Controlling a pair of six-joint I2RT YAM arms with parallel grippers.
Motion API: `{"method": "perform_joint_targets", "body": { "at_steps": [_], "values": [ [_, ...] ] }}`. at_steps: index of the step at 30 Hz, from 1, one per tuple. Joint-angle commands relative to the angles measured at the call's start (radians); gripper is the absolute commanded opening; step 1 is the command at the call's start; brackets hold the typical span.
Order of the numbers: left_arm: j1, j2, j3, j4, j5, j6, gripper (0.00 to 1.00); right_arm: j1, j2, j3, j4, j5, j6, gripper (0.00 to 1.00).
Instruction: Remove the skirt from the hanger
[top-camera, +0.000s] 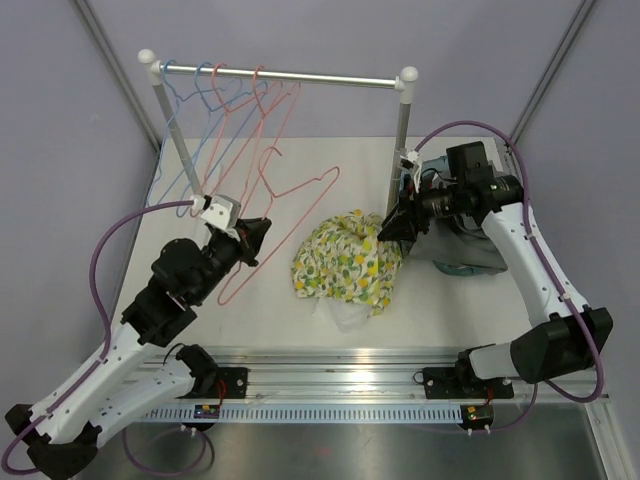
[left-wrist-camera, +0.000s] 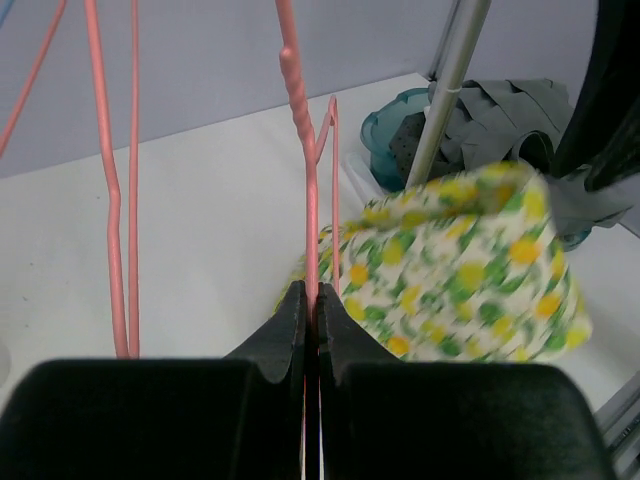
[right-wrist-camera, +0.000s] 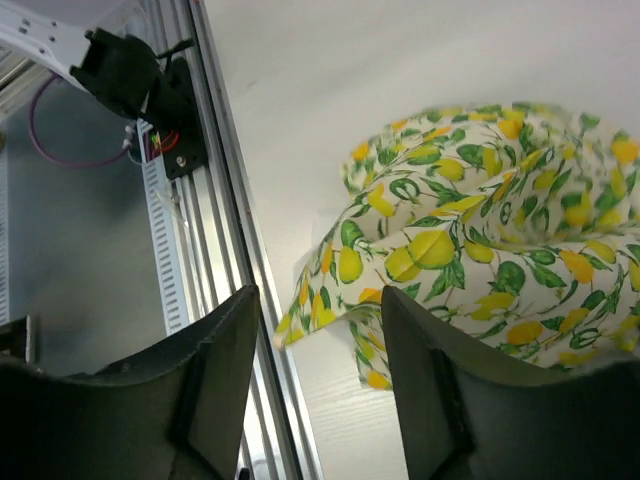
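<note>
The lemon-print skirt (top-camera: 345, 262) is falling towards the white table, just right of a pink wire hanger (top-camera: 265, 175). My left gripper (top-camera: 255, 238) is shut on the lower part of that hanger. In the left wrist view the pink hanger (left-wrist-camera: 310, 200) runs up from between the closed left gripper (left-wrist-camera: 312, 300), with the skirt (left-wrist-camera: 460, 270) blurred behind it. My right gripper (top-camera: 395, 228) hovers open over the skirt's right edge. In the right wrist view the right gripper (right-wrist-camera: 320, 320) holds nothing, and the skirt (right-wrist-camera: 480, 240) is below it.
A clothes rack (top-camera: 300, 77) with several blue and pink hangers (top-camera: 230, 110) stands at the back; its right pole (left-wrist-camera: 450, 90) rises behind the skirt. Grey clothes (top-camera: 465, 250) and a teal bowl (left-wrist-camera: 385, 130) sit at the right. An aluminium rail (right-wrist-camera: 225, 200) edges the near side.
</note>
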Motion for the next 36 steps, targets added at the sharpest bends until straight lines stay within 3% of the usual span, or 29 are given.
{"method": "perform_joint_targets", "body": {
  "at_steps": [1,5,13,26,36],
  "values": [
    [0.002,0.029,0.085,0.037,-0.037,0.072,0.00,0.021,-0.004,-0.049,-0.049,0.051,-0.172,0.63],
    [0.002,0.084,0.139,0.050,-0.060,0.148,0.00,0.010,-0.105,-0.151,0.041,0.097,-0.182,0.99],
    [0.006,0.217,0.251,0.157,-0.086,0.217,0.00,-0.094,-0.240,-0.406,0.262,0.080,-0.188,0.99],
    [0.081,0.494,0.507,0.234,-0.125,0.178,0.00,-0.096,-0.210,-0.391,0.253,0.182,-0.194,0.99],
    [0.176,0.580,0.542,0.246,-0.048,0.084,0.00,-0.096,-0.208,-0.397,0.242,0.182,-0.212,0.99]
  ]
}}
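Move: The rail spot I'm taking the pink hanger to lies about 27 cm ahead of my left hand and 17 cm above it, neither left nor right; the nearest hanging pink hanger is some 3 cm to the left of that spot. My right hand is half open, with the lemon skirt already loose about 4 cm ahead, 12 cm left and 22 cm below it; the teal basket lies roughly 24 cm ahead, 20 cm right and 22 cm below. I keep the pink hanger pinched in my left hand and carry it forward about 14 cm and up some 9 cm, bringing its hook to the rail, tipping the fingers slightly up, turning them counter-clockwise and dipping a little at the end. My right hand spreads its fingers fully and sinks about 8 cm while shifting 5 cm right, then waits empty. ##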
